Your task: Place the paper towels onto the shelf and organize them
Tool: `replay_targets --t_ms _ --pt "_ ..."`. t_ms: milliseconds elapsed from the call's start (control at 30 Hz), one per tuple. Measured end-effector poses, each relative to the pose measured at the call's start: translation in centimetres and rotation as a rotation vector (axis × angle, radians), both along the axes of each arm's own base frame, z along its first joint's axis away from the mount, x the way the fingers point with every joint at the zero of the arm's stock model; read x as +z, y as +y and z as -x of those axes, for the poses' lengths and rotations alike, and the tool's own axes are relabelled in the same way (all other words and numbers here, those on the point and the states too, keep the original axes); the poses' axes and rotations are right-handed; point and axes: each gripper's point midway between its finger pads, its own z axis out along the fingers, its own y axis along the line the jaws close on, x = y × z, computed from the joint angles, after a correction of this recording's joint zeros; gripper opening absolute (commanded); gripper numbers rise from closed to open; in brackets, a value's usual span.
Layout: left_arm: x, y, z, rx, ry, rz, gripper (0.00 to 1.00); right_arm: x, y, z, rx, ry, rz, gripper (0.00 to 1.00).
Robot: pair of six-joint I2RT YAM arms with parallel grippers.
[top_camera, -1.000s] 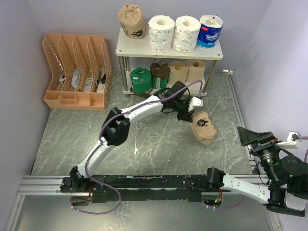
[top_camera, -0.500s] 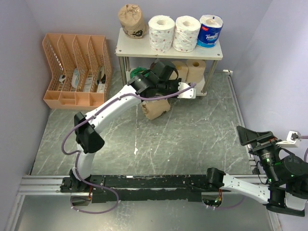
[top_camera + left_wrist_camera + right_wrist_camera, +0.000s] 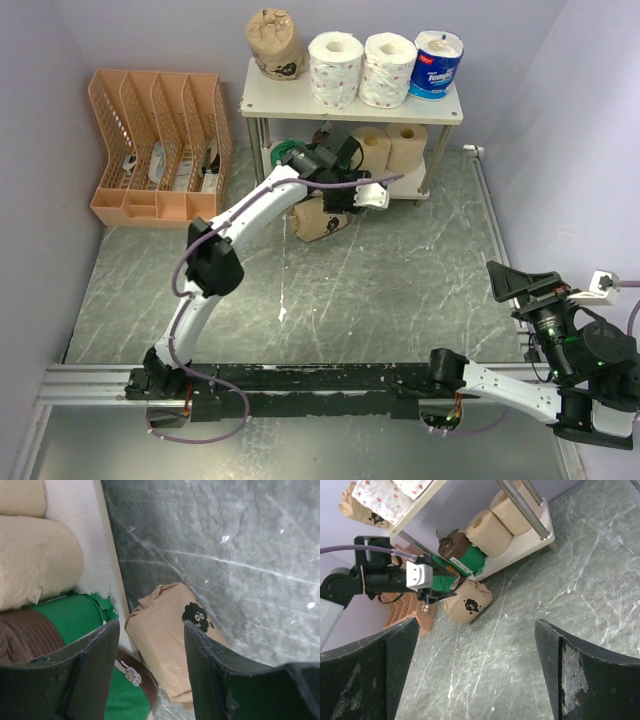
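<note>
The shelf (image 3: 300, 108) stands at the back. Its top board carries a kraft roll (image 3: 273, 42), two white rolls (image 3: 335, 66) and a blue-white roll (image 3: 437, 62). On the lower board (image 3: 102, 565) sit a green roll (image 3: 75, 622), a dark brown roll (image 3: 25, 640) and two tan rolls (image 3: 390, 146). Another kraft-wrapped roll (image 3: 318, 220) lies on the floor against the lower board's front edge. My left gripper (image 3: 338, 200) hovers just over it, jaws open, one fingertip over the roll (image 3: 165, 640) and the other beyond its shelf-side edge. My right gripper (image 3: 530, 285) stays wide open at the near right, holding nothing.
An orange slotted file organizer (image 3: 160, 150) stands at the back left. Purple walls close in on both sides. A metal rail (image 3: 300, 380) runs along the near edge under the arm bases. The shelf's metal legs (image 3: 520, 505) stand beside the tan rolls.
The left arm carried the kraft roll from mid-floor right to the front of the lower board, then opened its jaws. The right arm has hardly moved.
</note>
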Motion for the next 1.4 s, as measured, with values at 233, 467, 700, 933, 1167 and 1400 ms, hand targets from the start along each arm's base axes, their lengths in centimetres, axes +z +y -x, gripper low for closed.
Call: replay_targets --t_ms 233,467,700,933,1167,1400 --pt "-5.8 1.5 0.4 -0.197 0.000 -0.231 0.66 -1.2 1.0 -0.3 0.000 0.019 0.030 1.00" --pt "-8.8 2.3 1.0 -0.341 0.014 -0.342 0.65 -1.3 1.1 -0.4 0.000 0.022 0.029 1.00" --pt "-9.9 2.2 0.7 -0.390 -0.016 -0.369 0.65 -1.4 1.3 -0.4 0.000 0.024 0.027 1.00" --pt "-10.7 1.5 1.3 -0.415 -0.055 -0.393 0.73 -1.5 1.3 -0.4 0.001 0.024 0.033 1.00" --pt "-6.2 3.8 5.4 -0.290 0.091 -0.141 0.99 -1.3 1.4 -0.4 0.010 0.019 0.038 1.00" --pt "3.9 9.2 2.3 -0.013 0.183 0.337 0.99 0.0 1.7 -0.6 0.024 -0.019 0.028 1.00"
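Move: The paw-print paper package lies on the table along the front of the shelf, about 9 cm below my left hand, some 3 cm to its left and 1 cm back. The green roll on the lower shelf is about 10 cm ahead and 9 cm left of my hand, 5 cm below it; the brown-topped roll stands 12 cm ahead, 1 cm left, 4 cm below. From my idle right hand the package is some 24 cm ahead, 33 cm left and 23 cm below. I lower my half-open left hand about 10 cm onto the paw-print package, easing slightly left and tipping the fingers from a rightward slant to nearly straight down. After lingering low I spread them fully, draw back a few centimetres, then lift away up and left, roughly 14 cm higher, swinging forward again at the end as the fingers tilt back to the right by some 40 degrees. ##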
